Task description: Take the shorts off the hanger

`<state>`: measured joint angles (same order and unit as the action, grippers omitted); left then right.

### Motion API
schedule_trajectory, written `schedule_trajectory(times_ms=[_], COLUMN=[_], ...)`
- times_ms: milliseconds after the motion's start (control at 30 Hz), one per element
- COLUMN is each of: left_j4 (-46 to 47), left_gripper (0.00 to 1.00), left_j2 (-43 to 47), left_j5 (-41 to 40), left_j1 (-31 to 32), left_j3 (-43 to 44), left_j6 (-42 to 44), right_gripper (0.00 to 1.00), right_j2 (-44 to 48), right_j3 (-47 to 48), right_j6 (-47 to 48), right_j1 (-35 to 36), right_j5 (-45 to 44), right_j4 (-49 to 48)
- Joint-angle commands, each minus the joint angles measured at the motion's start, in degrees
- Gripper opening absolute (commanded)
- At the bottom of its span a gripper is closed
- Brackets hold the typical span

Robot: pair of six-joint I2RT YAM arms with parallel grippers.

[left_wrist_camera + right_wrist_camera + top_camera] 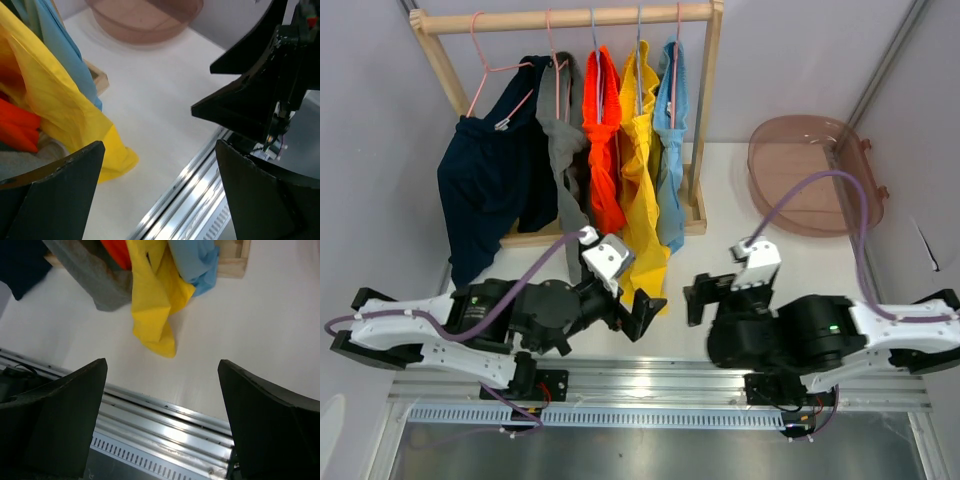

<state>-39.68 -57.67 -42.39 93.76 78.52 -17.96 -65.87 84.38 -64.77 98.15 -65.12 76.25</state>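
Five pairs of shorts hang on hangers from a wooden rack's rod (570, 18): navy (480, 190), grey (563, 160), orange (603, 140), yellow (640, 170) and light blue (671, 150). The navy pair hangs askew on a pink hanger (485, 70). My left gripper (638, 312) is raised well above the table, open and empty, just in front of the yellow hem (60, 105). My right gripper (705, 297) faces it from the right, also open and empty. The right wrist view looks down on the yellow hem (155, 310) and the grey one (95, 280).
A translucent pink tub (810, 175) lies at the back right. The rack's wooden base (235, 265) rests on the white table. An aluminium rail (660, 385) runs along the near edge under both arms.
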Motion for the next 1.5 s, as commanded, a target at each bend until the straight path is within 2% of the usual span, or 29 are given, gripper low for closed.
schedule_trajectory(times_ms=[0,67,100,133,167,200,233,267,300,333,400,467,500,533,567,600,633,667,700,733,867,1100,1333,1467], left_j4=[2.77,4.17,8.09,11.78,16.34,25.35,27.01,25.98,23.71,20.99,20.17,16.41,14.39,10.37,8.67,7.79,8.82,14.05,16.28,17.69,18.67,20.61,25.34,24.83], left_gripper=[0.99,0.99,0.99,0.99,0.99,0.99,0.99,0.99,0.99,0.99,0.99,0.99,0.99,0.99,0.99,0.99,0.99,0.99,0.99,0.99,0.99,0.99,0.98,0.98], left_j2=[-0.24,-1.04,-0.87,-0.34,0.01,0.10,-0.42,-1.47,-2.96,-7.06,-12.44,-23.15,-27.45,-36.20,-40.46,-43.98,-45.76,-45.86,-45.69,-45.86,-50.95,-54.56,-51.06,-51.84], left_j5=[-2.87,-2.17,-0.17,0.29,-2.14,-5.56,-3.86,1.21,7.52,16.90,19.97,24.71,26.29,29.09,30.34,31.74,33.58,37.52,38.69,38.79,35.54,28.96,17.98,13.13], left_j1=[0.38,0.46,0.46,0.46,0.29,-0.15,-4.59,-8.72,-14.16,-23.79,-29.13,-34.06,-35.38,-38.01,-39.08,-41.18,-42.59,-43.91,-45.92,-46.38,-46.82,-46.82,-45.94,-45.59], left_j3=[7.59,9.80,9.55,7.46,6.22,4.73,5.84,7.77,13.10,18.20,25.93,36.40,45.31,54.89,59.94,70.09,69.49,67.57,63.03,62.29,64.21,63.52,56.66,56.74], left_j6=[3.54,7.83,10.11,16.40,18.98,22.14,25.74,24.47,22.02,18.52,19.27,20.50,20.85,20.77,20.59,20.16,19.11,17.97,15.26,14.88,15.06,15.49,20.15,21.38], right_gripper=[0.99,0.99,0.99,0.99,1.00,0.99,0.99,0.99,1.00,0.99,0.99,0.99,0.99,0.99,0.99,1.00,1.00,1.00,0.99,0.99,0.99,1.00,0.99,0.99], right_j2=[10.56,13.91,16.36,17.34,18.05,19.01,19.37,19.63,19.72,19.81,19.72,19.98,20.16,20.77,21.21,21.48,22.35,22.79,23.23,23.67,25.17,25.26,25.96,25.96], right_j3=[-5.70,-8.95,-9.49,-9.76,-9.93,-10.11,-10.29,-10.55,-10.72,-10.81,-10.90,-11.34,-11.69,-12.65,-13.27,-13.71,-14.67,-15.29,-15.82,-16.35,-18.63,-18.46,-19.69,-20.22], right_j6=[1.03,5.34,8.40,9.57,10.53,13.07,14.92,16.59,17.91,20.02,21.61,22.06,21.97,21.97,21.62,20.66,19.61,16.90,15.57,14.42,10.64,10.72,9.05,8.70], right_j1=[0.11,-0.76,-1.37,-1.99,-3.39,-3.84,-4.28,-4.89,-5.16,-5.33,-5.60,-5.51,-5.60,-5.60,-5.60,-5.69,-5.69,-5.60,-5.60,-5.69,-5.69,-5.51,-5.60,-5.60], right_j5=[-5.36,-5.54,-5.54,-5.72,-5.80,-6.15,-6.24,-6.24,-6.16,-6.16,-6.24,-6.07,-5.89,-5.02,-4.58,-4.14,-3.79,-3.09,-2.73,-2.21,0.17,1.13,2.63,2.81], right_j4=[-1.34,-7.50,-8.56,-9.27,-10.32,-11.03,-12.08,-13.91,-14.46,-15.16,-16.30,-16.83,-17.01,-17.53,-17.54,-17.19,-16.23,-15.35,-14.73,-13.77,-11.21,-9.72,-8.57,-8.75])
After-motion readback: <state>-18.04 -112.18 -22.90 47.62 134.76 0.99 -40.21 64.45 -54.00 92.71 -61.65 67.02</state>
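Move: The pink-hangered blue shorts' waistband is about 36 cm ahead of the left hand, some 8 cm to its right and 5 cm higher. The yellow shorts' waistband hangs roughly 6 cm to the left of it, the red one 12 cm to the left of it, both level with it in depth and height; the rack's right post stands some 6 cm to its right. From the right hand, the blue waistband lies about 35 cm ahead, 8 cm left and 9 cm up. The left hand swings up and over to the blue shorts' pink hanger at the rack's right end, some 34 cm forward and 9 cm right, climbing about 25 cm, then sinking 13 cm, open fingers tipping up and turning counter-clockwise some 20 degrees. No contact can be made out. The right hand shifts 8 cm right, away from the left, and later sinks a little, also open. ##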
